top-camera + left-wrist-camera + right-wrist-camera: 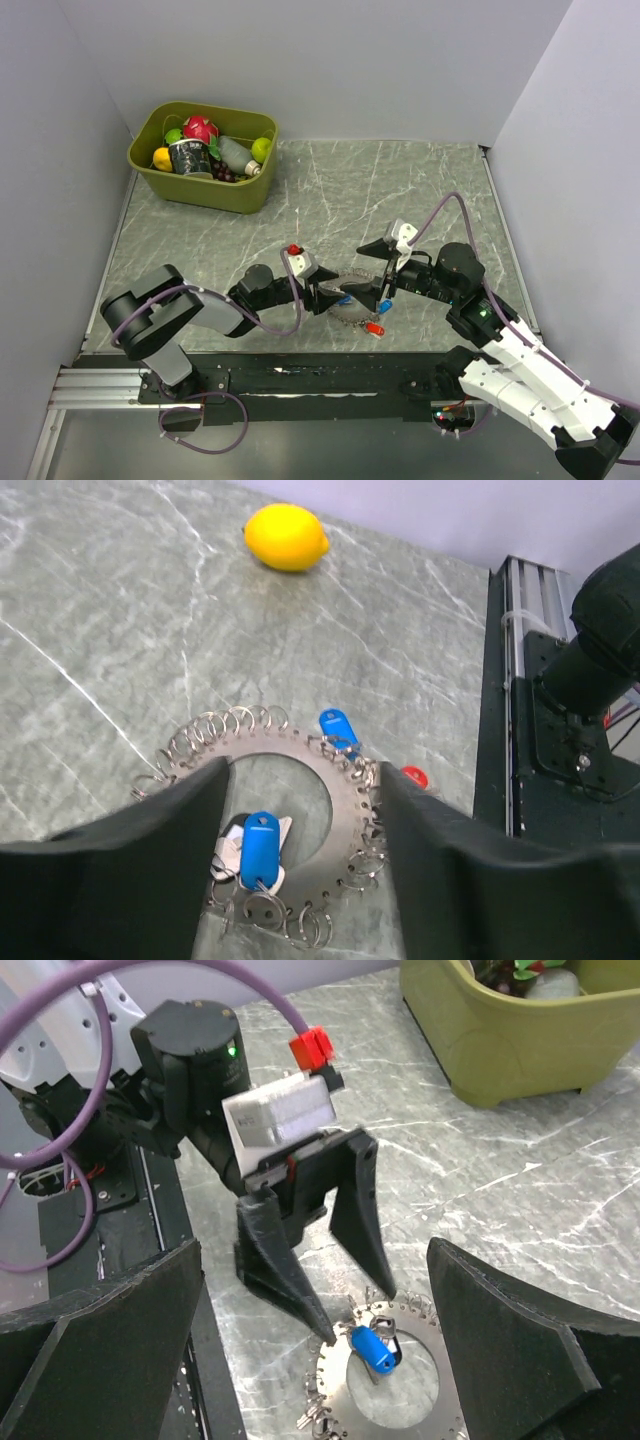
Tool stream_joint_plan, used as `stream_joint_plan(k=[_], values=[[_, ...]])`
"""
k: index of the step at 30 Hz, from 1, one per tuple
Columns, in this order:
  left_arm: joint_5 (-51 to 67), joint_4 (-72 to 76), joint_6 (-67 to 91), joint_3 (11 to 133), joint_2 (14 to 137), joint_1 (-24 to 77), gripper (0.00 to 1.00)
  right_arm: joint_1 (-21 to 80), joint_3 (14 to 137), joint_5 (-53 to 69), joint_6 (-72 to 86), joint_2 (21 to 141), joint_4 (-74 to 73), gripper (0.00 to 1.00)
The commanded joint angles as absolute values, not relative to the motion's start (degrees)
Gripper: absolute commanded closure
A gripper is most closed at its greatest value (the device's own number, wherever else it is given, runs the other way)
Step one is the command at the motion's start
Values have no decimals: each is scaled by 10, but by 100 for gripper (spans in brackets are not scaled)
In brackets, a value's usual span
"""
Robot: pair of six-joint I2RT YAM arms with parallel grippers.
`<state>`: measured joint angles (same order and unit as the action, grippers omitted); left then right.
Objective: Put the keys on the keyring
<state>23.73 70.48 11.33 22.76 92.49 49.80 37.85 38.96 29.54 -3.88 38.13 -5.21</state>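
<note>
The keyring point(345, 815) is a flat metal disc edged with many small split rings, lying on the marble table. On it lie a blue-headed key point(260, 848) and a whitish key point(226, 858), below my left gripper's fingertips point(150, 865). The left gripper point(300, 772) is open and above the disc's left side, touching neither key. A second blue key point(337, 725) sits at the disc's far rim, and a red key point(413, 777) lies just off it. My right gripper point(383, 270) hovers open over the disc's right side with nothing between its fingers. The right wrist view shows the blue key point(375, 1350) below the left fingertips.
A yellow lemon point(286, 537) lies on the table beyond the keyring. An olive-green bin point(205, 190) of fruit and bottles stands at the back left. The black base rail point(330, 375) runs along the near edge. Grey walls enclose the table.
</note>
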Motion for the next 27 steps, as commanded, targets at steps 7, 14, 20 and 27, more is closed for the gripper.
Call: stream_joint_plan(k=[7,14,20,27], values=[[233,753,129,208,868,486,7,379,397,310,-37,394,-36,0],[313,840,191,201,863,456,4,379,397,324,-34,407,-34,0],[323,838,216,200,823,441,4,378,402,330,-37,424,-21,0],[301,721,175,204,738,431,4,379,409,335,-41,439,-16,0]])
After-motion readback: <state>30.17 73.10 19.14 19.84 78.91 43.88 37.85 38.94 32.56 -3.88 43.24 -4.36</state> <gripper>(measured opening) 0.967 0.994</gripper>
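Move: The keyring lies flat on the table some 5 cm to the left hand's right, 2 cm farther out and 12 cm below. Counted from that hand, the red tag is about 8 cm right and 5 cm back, and the outer blue tag about 11 cm right and level with it. From the right hand the keyring is roughly 5 cm ahead, not off to either side, 27 cm down; the outer blue tag is 3 cm ahead and 8 cm right. Up and away from the keyring goes the empty left hand, slowly at first and then faster, rising nearly 8 cm and drawing about 3 cm to the left. Its already parted fingers spread fully and tilt up some 10 degrees. The right hand, still wide open, eases about 2 cm down towards the keyring with a slight drift left. ##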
